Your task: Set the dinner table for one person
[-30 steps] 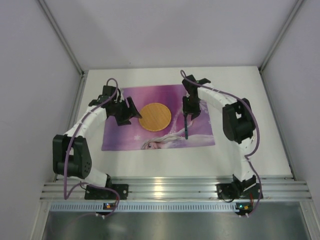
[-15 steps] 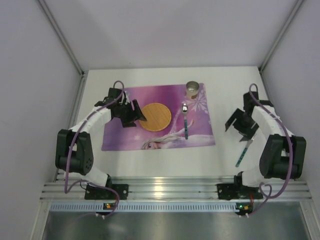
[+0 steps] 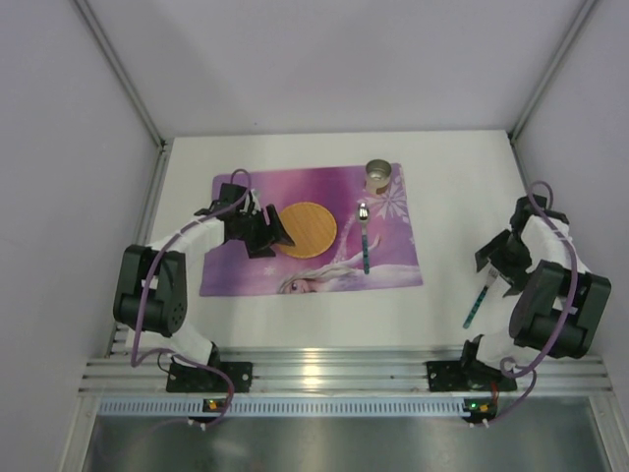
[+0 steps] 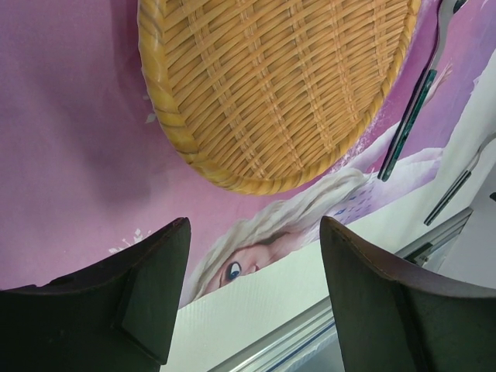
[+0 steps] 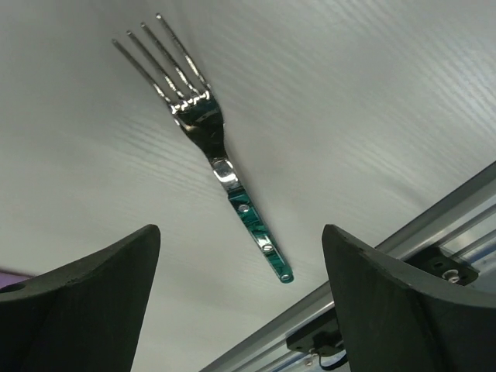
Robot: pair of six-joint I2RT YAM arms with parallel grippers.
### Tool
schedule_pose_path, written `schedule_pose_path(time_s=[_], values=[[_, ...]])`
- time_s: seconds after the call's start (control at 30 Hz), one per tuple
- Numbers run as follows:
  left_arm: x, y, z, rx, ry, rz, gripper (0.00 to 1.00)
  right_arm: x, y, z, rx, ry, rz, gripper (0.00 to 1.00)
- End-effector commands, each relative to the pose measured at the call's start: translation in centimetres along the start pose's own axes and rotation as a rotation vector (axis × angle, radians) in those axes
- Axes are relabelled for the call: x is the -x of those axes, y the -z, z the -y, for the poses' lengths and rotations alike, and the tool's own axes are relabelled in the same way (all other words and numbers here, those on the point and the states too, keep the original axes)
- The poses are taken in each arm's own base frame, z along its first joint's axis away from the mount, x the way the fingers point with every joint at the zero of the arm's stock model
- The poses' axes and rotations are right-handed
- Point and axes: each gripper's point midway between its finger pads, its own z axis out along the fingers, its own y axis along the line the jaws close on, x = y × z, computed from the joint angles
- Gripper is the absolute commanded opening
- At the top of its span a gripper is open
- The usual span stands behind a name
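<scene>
A purple placemat (image 3: 310, 258) lies on the white dinner table (image 3: 462, 187). On the mat sit a round woven plate (image 3: 305, 228), a teal-handled utensil (image 3: 365, 241) to its right, and a metal cup (image 3: 378, 175) at the far right corner. My left gripper (image 3: 278, 236) hovers open at the plate's left edge; in its wrist view, the left gripper (image 4: 254, 232) is empty below the plate (image 4: 279, 85). A teal-handled fork (image 3: 478, 302) lies on bare table at the right. My right gripper (image 3: 494, 258) hangs open just above the fork (image 5: 205, 124), not touching it.
A silver aluminium rail (image 3: 344, 372) runs along the near edge, close to the fork's handle end (image 5: 275, 263). Grey walls enclose the table on three sides. The right arm's elbow (image 3: 555, 310) sits folded near the right front corner.
My right gripper let go of the teal-handled utensil on the mat, opened and swung right over the fork. The cup came into view. The left arm shifted slightly toward the plate.
</scene>
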Motion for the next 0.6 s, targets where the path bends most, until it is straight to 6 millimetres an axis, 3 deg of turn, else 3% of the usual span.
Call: schedule_pose_path(time_s=[0.0, 0.37, 0.57], values=[[0.2, -0.4, 0.7, -0.053, -0.019, 0.016, 0.72, 2.3, 0.3, 2.1, -0.080, 0.003, 0.070, 0.85], [0.5, -1.2, 0.5, -0.049, -0.019, -0.004, 0.72, 0.6, -4.8, 1.8, -0.073, -0.006, 0.012, 0.64], [0.6, -1.0, 0.3, -0.031, -0.012, 0.006, 0.72, 0.7, -5.8, 1.6, -0.066, 0.032, 0.006, 0.37]])
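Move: The fork lies under the open right hand, its middle about 5 cm below and 3 cm nearer the base, neither left nor right. From this hand the spoon on the mat is roughly 29 cm left and 12 cm ahead, with the round wicker plate some 42 cm left and 14 cm ahead. From the left hand, the fork is about 47 cm to the right, 12 cm back and 6 cm below. Down onto the fork goes the right hand: after first easing right a couple of centimetres, it sinks almost 5 cm and draws back a little, the fingers still pointing down. They close from wide open to under half, straddling the fork where neck meets handle; no firm pinch can be seen yet. Beside the plate, the open left hand sinks some 1.5 cm. ##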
